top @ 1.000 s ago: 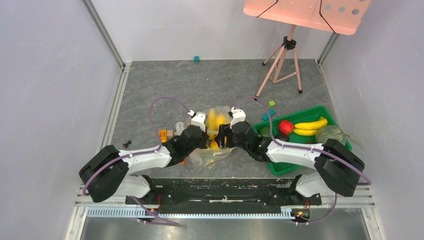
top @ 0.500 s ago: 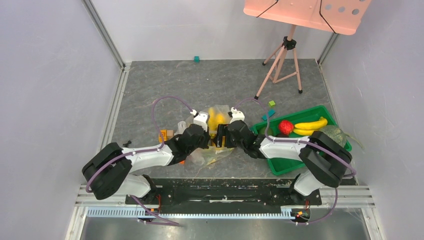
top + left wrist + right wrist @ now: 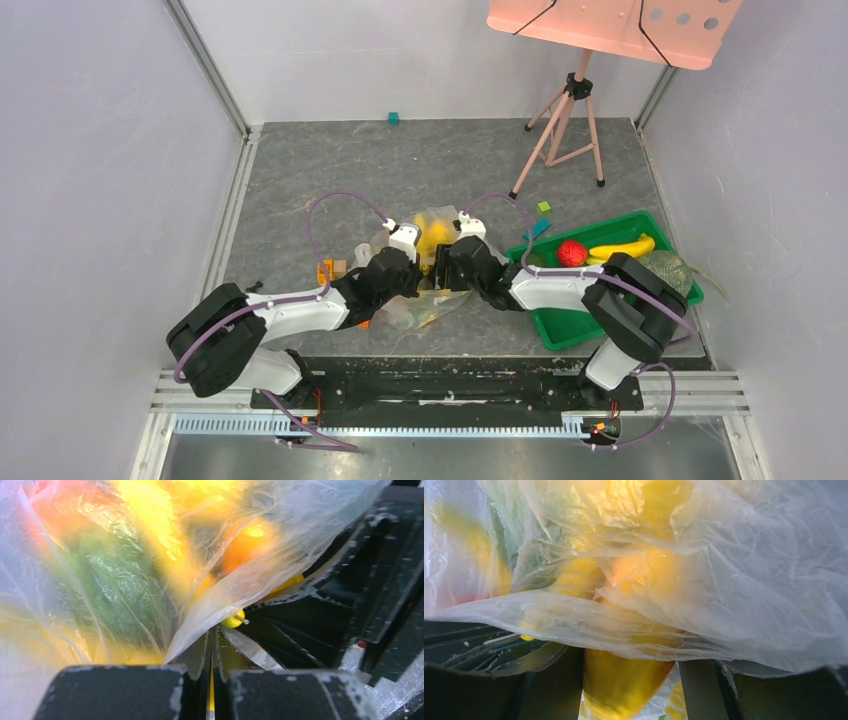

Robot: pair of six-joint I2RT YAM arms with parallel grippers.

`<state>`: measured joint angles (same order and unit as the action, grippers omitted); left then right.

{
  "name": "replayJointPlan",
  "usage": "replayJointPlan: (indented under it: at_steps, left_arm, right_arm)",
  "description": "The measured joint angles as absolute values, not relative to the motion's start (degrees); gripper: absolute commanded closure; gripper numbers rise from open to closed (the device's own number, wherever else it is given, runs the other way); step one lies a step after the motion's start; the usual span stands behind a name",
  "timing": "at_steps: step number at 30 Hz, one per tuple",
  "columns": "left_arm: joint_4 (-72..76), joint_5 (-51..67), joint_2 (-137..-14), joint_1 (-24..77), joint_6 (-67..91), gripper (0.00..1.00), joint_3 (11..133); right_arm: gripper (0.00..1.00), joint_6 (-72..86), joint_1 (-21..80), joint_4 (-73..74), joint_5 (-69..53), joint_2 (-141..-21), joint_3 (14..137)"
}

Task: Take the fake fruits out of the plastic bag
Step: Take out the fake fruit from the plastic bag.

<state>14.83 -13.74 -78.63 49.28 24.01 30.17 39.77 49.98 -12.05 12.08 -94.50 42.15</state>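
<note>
The clear, crinkly plastic bag [image 3: 420, 305] lies between my two grippers, with yellow, orange and green fake fruits [image 3: 436, 236] showing through it. My left gripper [image 3: 424, 272] is shut on a fold of the bag's film [image 3: 200, 625], its jaws pressed together; blurred fruits [image 3: 245, 540] fill the bag beyond. My right gripper [image 3: 440, 272] reaches in under the bag's edge [image 3: 589, 625]. A glossy yellow fruit [image 3: 624, 685] sits between its fingers [image 3: 551, 685], filling the gap. The upper part of that fruit is hidden by film.
A green tray [image 3: 560, 332] at the right holds a red strawberry [image 3: 571, 252], a banana [image 3: 620, 247] and a green round fruit [image 3: 668, 268]. Small blocks [image 3: 330, 270] lie left of the bag. A pink tripod [image 3: 562, 130] stands at the back right.
My right arm has reached down, pushing its gripper further into the bag. The left gripper has kept its hold on the film and edged slightly right.
</note>
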Motion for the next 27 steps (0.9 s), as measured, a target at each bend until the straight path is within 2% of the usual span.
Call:
replayJointPlan:
  at_steps: [13, 27]
  left_arm:
    - [13.26, -14.5, -79.88, 49.28, 24.01, 0.98, 31.4]
    - [12.34, -15.05, -79.88, 49.28, 24.01, 0.98, 31.46]
  right_arm:
    - [0.55, 33.71, 49.98, -9.34, 10.74, -75.7, 37.63]
    - [0.55, 31.79, 49.67, -3.99, 5.89, -60.55, 36.69]
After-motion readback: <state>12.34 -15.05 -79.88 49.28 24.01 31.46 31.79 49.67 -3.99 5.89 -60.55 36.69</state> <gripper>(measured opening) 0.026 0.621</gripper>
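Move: Inside the bag's mouth, the right hand already grips the near end of the long yellow-orange fruit, whose middle lies about 3 cm ahead of the hand. Its likely goal, the green box, is centred some 33 cm to the right, roughly level with it; the red fruit in the box lies about 26 cm right and 6 cm ahead. More yellow fruit waits in the bag, 9 cm ahead and 2 cm left. From the left hand the yellow-orange fruit is about 4 cm ahead and 4 cm right. Lifting the yellow-orange fruit out through the bag's mouth, the right hand keeps its grip and climbs about 15 cm, drawing back some 4 cm as it rises. Its fingers tilt up by around 15 degrees to point more forward. The left hand stays almost in place, its shut fingers still at the bag's edge. ##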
